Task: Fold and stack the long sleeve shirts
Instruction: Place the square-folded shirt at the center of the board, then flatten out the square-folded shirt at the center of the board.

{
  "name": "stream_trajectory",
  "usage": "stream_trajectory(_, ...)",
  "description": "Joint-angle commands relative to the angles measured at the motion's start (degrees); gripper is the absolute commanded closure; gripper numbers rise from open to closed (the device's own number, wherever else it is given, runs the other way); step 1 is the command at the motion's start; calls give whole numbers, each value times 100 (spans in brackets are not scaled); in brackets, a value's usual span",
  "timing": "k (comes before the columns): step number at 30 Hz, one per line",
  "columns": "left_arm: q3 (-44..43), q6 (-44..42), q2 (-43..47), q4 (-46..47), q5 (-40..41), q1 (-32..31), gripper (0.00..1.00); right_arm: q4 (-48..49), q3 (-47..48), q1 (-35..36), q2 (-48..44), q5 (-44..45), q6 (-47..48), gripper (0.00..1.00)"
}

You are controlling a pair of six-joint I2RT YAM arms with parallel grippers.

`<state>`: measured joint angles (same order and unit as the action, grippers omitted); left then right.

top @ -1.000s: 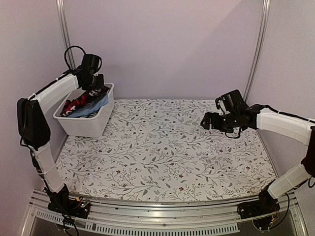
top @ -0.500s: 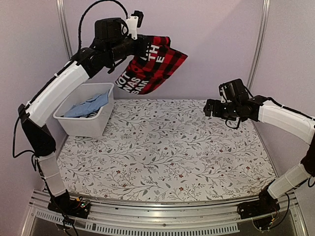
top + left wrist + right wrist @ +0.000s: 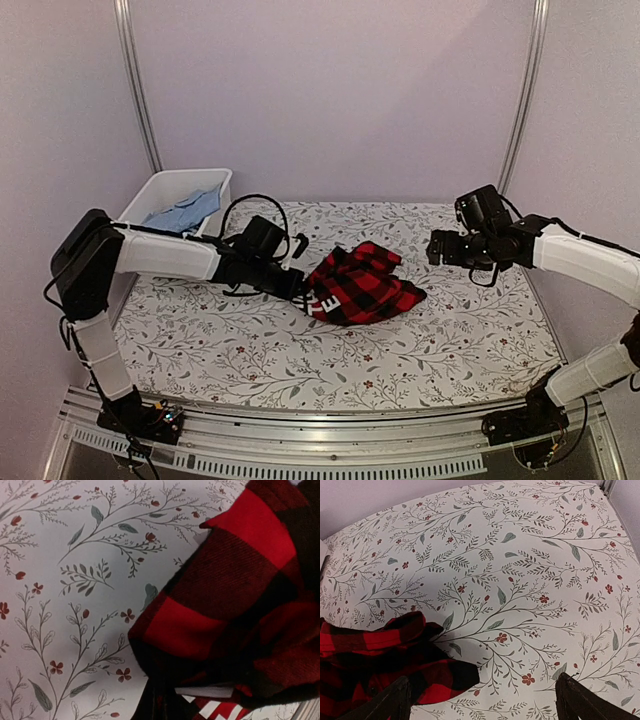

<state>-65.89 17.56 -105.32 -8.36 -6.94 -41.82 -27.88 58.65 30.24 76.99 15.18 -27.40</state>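
A red-and-black check long sleeve shirt [image 3: 365, 285] lies bunched on the middle of the flowered table. My left gripper [image 3: 300, 290] is low at the shirt's left edge, shut on the cloth. In the left wrist view the shirt [image 3: 235, 580] fills the right side, its white lettering [image 3: 220, 707] sits at the bottom, and my dark fingers show beside it. My right gripper [image 3: 436, 247] hovers to the right of the shirt, open. In the right wrist view its fingertips [image 3: 390, 702] stand wide apart over the table, with the shirt's [image 3: 380, 665] corner below the left one.
A white plastic bin [image 3: 152, 192] stands at the back left corner with blue cloth [image 3: 185, 211] in it. Metal posts [image 3: 137, 85] rise at the back on both sides, and walls close in behind and beside the table [image 3: 300, 360].
My left arm lifted the check shirt out of the bin, swung it high, then brought it down onto the middle of the table. The right arm barely shifted.
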Motion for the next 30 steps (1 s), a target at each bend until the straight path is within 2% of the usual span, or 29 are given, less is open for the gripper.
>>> stream_trajectory(1, 506, 398, 737, 697, -327, -51, 96, 196, -106, 248, 120, -365, 27, 1)
stream_trajectory(5, 694, 355, 931, 553, -167, -61, 91, 436, -81, 380, 422, -692, 71, 1)
stream_trajectory(9, 837, 433, 1132, 476, -74, -50, 65, 517, -48, 408, 624, -945, 85, 1)
stream_trajectory(11, 894, 485, 1296, 431, -58, -54, 58, 564, -59, 466, 679, -1098, 152, 1)
stream_trajectory(15, 931, 348, 1591, 206, -107, -91, 51, 559, -205, 727, 703, -1041, 187, 1)
stream_trajectory(18, 944, 172, 1779, -29, -71, -321, 49, 620, -474, 770, 624, -1141, 159, 1)
stream_trajectory(22, 936, 171, 1925, -336, 63, -703, 48, 808, -732, 790, 595, -1447, 222, 7)
stream_trajectory(26, 931, 220, 1883, -393, 30, -1151, 47, 1065, -764, 791, 785, -1796, 417, 17)
stream_trajectory(30, 741, 245, 1482, -518, 57, -1521, 45, 1273, -608, 790, 1123, -1952, 548, 29)
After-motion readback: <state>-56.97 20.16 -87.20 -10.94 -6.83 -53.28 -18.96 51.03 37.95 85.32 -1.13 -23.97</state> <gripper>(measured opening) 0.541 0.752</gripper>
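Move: The left hand still pinches the shirt's left corner low over the board. The board's centre lies about 8 cm to its right, 3 cm ahead and 5 cm below. The shirt's middle is some 15 cm to its right and 5 cm ahead, and the white bin about 33 cm to its left and 20 cm farther out. From the open right hand the shirt's middle is roughly 17 cm left, 4 cm ahead and 12 cm below. Barely lower and a touch back at first, the left hand then rises, opening its fingers about halfway and letting go of the shirt's corner, before drawing back over the shirt, some 10 cm in all, ending nearly 7 cm higher. Meanwhile the right hand comes left and down about 9 cm each and 5 cm back towards the shirt's right side, turning some 20 degrees counter-clockwise, its fingers starting to close late. ##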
